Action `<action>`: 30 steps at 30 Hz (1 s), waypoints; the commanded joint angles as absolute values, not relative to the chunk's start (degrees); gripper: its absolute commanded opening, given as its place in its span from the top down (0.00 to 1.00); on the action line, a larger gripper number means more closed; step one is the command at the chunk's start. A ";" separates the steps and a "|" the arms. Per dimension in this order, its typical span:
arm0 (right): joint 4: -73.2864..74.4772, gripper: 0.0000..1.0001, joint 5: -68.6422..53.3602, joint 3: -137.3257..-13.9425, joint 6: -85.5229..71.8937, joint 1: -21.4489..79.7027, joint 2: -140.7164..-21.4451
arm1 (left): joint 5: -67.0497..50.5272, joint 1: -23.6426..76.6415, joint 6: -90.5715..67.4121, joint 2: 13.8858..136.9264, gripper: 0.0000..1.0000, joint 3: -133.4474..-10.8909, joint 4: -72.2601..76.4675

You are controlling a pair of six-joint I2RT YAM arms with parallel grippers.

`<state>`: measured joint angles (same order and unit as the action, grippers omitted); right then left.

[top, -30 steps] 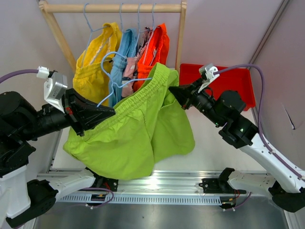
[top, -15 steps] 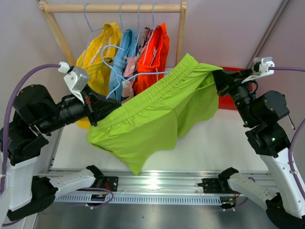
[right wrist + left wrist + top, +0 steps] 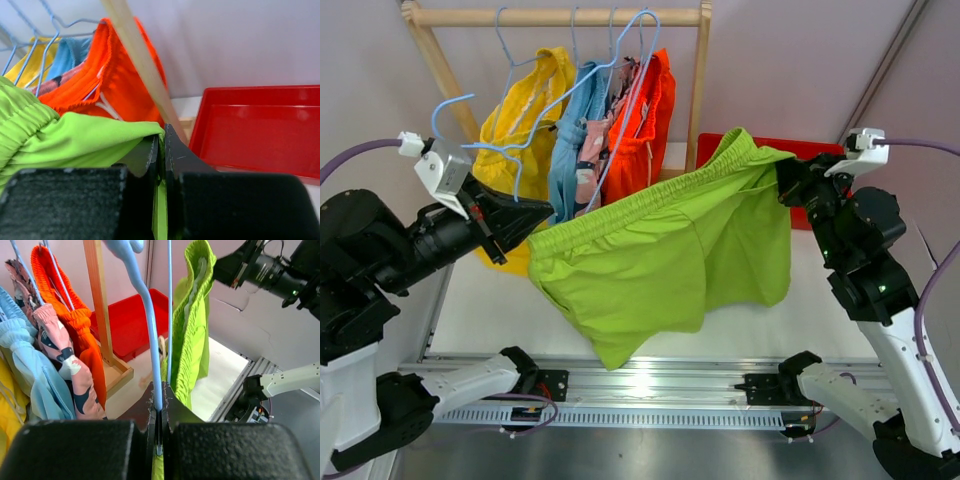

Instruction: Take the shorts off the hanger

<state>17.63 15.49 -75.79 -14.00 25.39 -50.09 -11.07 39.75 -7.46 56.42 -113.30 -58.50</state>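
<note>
The lime green shorts (image 3: 660, 250) hang stretched between my two grippers, in front of the rack. My left gripper (image 3: 544, 219) is shut on a light blue wire hanger (image 3: 570, 95), which tilts up toward the rail. In the left wrist view the wire (image 3: 159, 390) sits between the closed jaws, with a sliver of lime fabric below it. My right gripper (image 3: 783, 181) is shut on the waistband's other end (image 3: 100, 137). Yellow shorts (image 3: 525, 120), light blue shorts (image 3: 575, 130), pink patterned shorts (image 3: 595, 150) and orange shorts (image 3: 645, 110) hang on the rack.
A wooden rack with a top rail (image 3: 555, 16) and a right post (image 3: 698, 90) stands at the back. A red tray (image 3: 820, 155) lies behind my right gripper and also shows in the right wrist view (image 3: 260, 130). A metal rail (image 3: 650, 385) runs along the near edge.
My left arm has pulled back to the left. The blue hanger has swung up out of the waistband toward the rail. The lime shorts now stretch wider between the grippers.
</note>
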 commanded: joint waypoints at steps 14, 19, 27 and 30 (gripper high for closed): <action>14.93 1.00 12.19 -77.38 -8.90 49.22 -54.66 | 4.82 39.81 -10.37 63.63 1.00 -103.28 -35.15; 17.14 1.00 23.90 -100.41 -2.64 40.19 -65.90 | 1.86 39.81 -11.24 59.07 1.00 -89.34 -34.37; 16.36 1.00 21.27 -148.33 3.85 18.30 -93.76 | -2.28 40.43 -14.59 55.90 1.00 -80.34 -33.05; 8.20 1.00 19.42 -146.79 3.52 13.38 -96.76 | -1.85 40.43 -15.12 57.47 1.00 -79.72 -31.82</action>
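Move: The right hand already pinches one end of the green shorts' waistband; the red bin lies about 25 cm ahead, 11 cm to its right and 42 cm below, with the rack's right post roughly 18 cm ahead and 8 cm left. The left hand holds the hanger; the pink shorts hang some 25 cm ahead, 5 cm right and 20 cm below, the orange shorts about 6 cm farther right of them at the same depth. Shorts still pinched, the right hand dips left, then whips right and 33 cm up; left lowers hanger forward. ##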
